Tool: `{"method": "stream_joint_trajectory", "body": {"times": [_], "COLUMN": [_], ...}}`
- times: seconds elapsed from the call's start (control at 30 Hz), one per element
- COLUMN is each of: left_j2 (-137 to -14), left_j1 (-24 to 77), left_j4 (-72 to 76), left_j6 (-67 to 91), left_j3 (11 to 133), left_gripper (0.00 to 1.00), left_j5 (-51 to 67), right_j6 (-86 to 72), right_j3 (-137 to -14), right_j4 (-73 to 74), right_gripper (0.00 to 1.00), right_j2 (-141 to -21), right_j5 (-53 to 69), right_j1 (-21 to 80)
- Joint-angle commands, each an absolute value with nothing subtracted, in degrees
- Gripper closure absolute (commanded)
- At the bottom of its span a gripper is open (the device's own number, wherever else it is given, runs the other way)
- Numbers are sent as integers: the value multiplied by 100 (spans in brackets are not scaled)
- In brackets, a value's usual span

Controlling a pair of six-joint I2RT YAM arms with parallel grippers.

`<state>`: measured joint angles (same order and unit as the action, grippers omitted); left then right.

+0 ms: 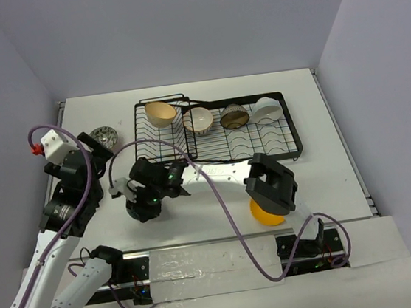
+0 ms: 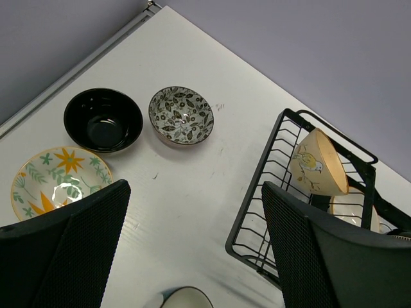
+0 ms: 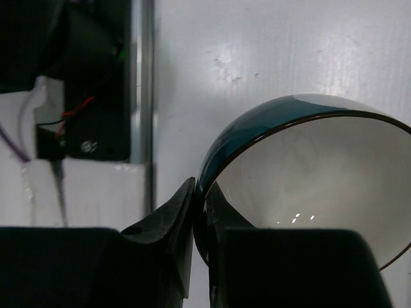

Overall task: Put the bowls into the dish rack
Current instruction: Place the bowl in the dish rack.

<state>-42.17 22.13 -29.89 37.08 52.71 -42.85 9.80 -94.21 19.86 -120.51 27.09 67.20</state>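
Note:
The black wire dish rack (image 1: 264, 143) stands at the back of the table and holds several bowls: a tan one (image 1: 161, 113), a white-and-brown one (image 1: 199, 120), a brown one (image 1: 234, 116) and a white one (image 1: 266, 108). My right gripper (image 3: 202, 189) is shut on the rim of a teal-sided, white-lined bowl (image 3: 308, 173), low over the table's near edge. My left gripper (image 2: 192, 192) hangs open above the bowls at the table's left, left of the rack's corner (image 2: 253, 199). There sit a black bowl (image 2: 103, 120), a leaf-patterned bowl (image 2: 181, 115) and a yellow-flowered bowl (image 2: 58, 176). An orange-yellow bowl (image 1: 266, 212) lies under the right arm.
In the top view my right arm (image 1: 223, 174) stretches leftward across the front of the table, in front of the rack. A metal rail (image 1: 217, 253) with the arm bases runs along the near edge. Grey walls close the table at the back and both sides.

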Motion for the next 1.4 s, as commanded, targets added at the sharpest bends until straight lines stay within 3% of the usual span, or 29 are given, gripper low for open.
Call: {"method": "stream_joint_trajectory", "body": {"times": [0.0,0.47,0.83,1.07,1.37], "left_j2": [-4306,-4228,-4500,-4553,-4816], "left_j1": [2180,2162,2162,2162,2180], "left_j4": [-3023,-2962,-2971,-2962,-3014], "left_j6": [3612,3560,3402,3349,3217], "left_j3": [5388,5353,5405,5405,5467], "left_gripper": [11,11,12,12,12], "left_j5": [-4219,-4131,-3762,-3657,-3358], "right_j6": [949,721,-174,-571,-255], "right_j3": [-9273,-8166,-7015,-6847,-7382], "right_j4": [1810,1531,1089,1704,2644], "right_gripper": [100,100,100,100,100], "right_j2": [-11129,-9248,-7331,-7014,-7531], "right_j5": [3356,4746,2040,1802,1871], "right_j1": [6768,6794,5987,4668,3464]}}
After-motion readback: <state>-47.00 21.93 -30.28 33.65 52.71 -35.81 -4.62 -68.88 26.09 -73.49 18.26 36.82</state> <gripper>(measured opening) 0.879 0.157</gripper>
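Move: The right gripper holds the teal bowl by its rim; the free slots in the front of the dish rack lie about 18 cm ahead, 30 cm to its right and roughly level with it. Behind them, from this gripper, the brown bowl stands some 26 cm ahead and 32 cm right, the white orange-rimmed bowl 26 cm ahead and 21 cm right. From the left gripper those slots lie about 44 cm right, 4 cm ahead and 24 cm below. Keep the teal bowl's rim pinched and first lift the right gripper some 14 cm while drawing it back and right, clear of the table. Then swing it right and forward to the rack's front side, turning the hand about 45 degrees clockwise and starting to sink at the end. Ease the open left gripper about 4 cm down, right and slightly forward. ##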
